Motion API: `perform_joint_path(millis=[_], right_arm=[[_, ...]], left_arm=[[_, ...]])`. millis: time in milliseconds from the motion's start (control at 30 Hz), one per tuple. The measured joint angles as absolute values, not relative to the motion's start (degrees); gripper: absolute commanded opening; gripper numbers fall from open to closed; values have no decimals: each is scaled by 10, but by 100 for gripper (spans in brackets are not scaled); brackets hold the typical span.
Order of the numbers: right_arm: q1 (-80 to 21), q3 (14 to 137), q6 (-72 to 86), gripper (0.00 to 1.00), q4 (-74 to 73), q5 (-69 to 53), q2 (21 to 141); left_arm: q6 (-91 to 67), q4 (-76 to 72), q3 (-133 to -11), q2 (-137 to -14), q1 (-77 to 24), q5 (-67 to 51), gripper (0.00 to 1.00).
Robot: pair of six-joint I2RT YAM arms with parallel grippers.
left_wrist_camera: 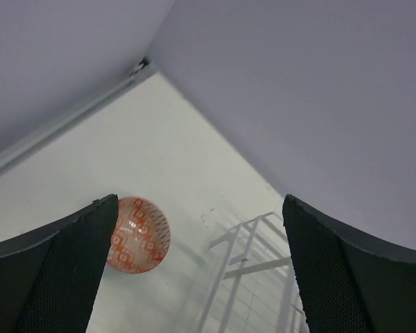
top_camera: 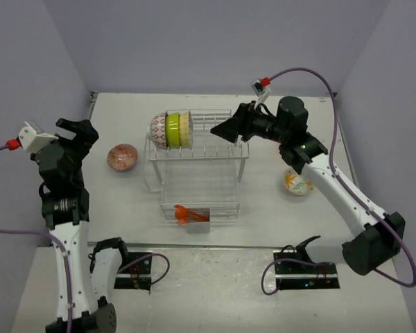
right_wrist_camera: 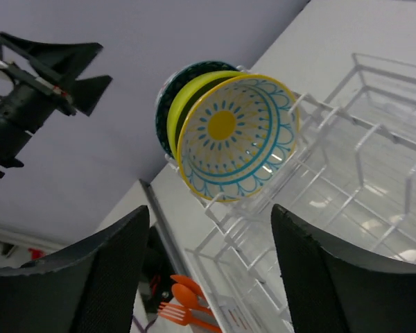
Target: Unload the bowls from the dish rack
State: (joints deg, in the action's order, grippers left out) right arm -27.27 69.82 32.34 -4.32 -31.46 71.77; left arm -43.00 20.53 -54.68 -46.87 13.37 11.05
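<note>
Three bowls stand on edge in the upper shelf of the white wire dish rack (top_camera: 197, 166): a red-patterned one (top_camera: 157, 130), a lime green one (top_camera: 172, 130) and a yellow-rimmed, blue-patterned one (top_camera: 186, 130) (right_wrist_camera: 236, 135). On the table to the left of the rack lies a red-patterned bowl (top_camera: 123, 157) (left_wrist_camera: 139, 236). A white bowl with orange-yellow marks (top_camera: 297, 182) sits on the table to the right. My left gripper (top_camera: 80, 130) (left_wrist_camera: 201, 277) hovers open above and left of the red bowl, empty. My right gripper (top_camera: 225, 127) (right_wrist_camera: 211, 270) is open and empty over the rack's right side, pointing at the blue-patterned bowl.
Orange utensils (top_camera: 189, 214) (right_wrist_camera: 187, 302) lie in the small holder at the rack's front. Lavender walls close off the table at the back and both sides. Purple cables trail from both arms.
</note>
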Motion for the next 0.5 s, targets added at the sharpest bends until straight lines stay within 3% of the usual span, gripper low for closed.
perform_joint_path(millis=[133,333,500], right_arm=[[-273,720,376,52,16,-406,797],[-276,743,410,46,47,-476,866],[-290,775,410,45,52,-501,899]], left_arm=[[-351,207,-562,-340,130,79,100],[-287,240,-510,-292,100,40,100],[-253,263,-449,-242,30,73,100]])
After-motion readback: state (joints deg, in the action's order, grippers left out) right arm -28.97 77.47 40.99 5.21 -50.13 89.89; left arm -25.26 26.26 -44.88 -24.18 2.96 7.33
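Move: The yellow-rimmed bowl, rightmost of the three left in the dish rack, lies about 10 cm to the right hand's left, some 5 cm ahead and roughly 7 cm below. Beyond it stand the green bowl, about 4 cm farther left of it, and the red-and-white bowl, about 8 cm farther left of it, both level with it otherwise. From the left hand the yellow-rimmed bowl is some 32 cm to the right, 4 cm ahead and slightly lower. Bring the right gripper about 6 cm left and a little down, towards the near rim of the yellow-rimmed bowl, swinging it some 20 degrees counter-clockwise, tipping it slightly and narrowing the fingers to about half open. Meanwhile draw the open, empty left hand back and right, rising then sinking again, and turn it clockwise. ##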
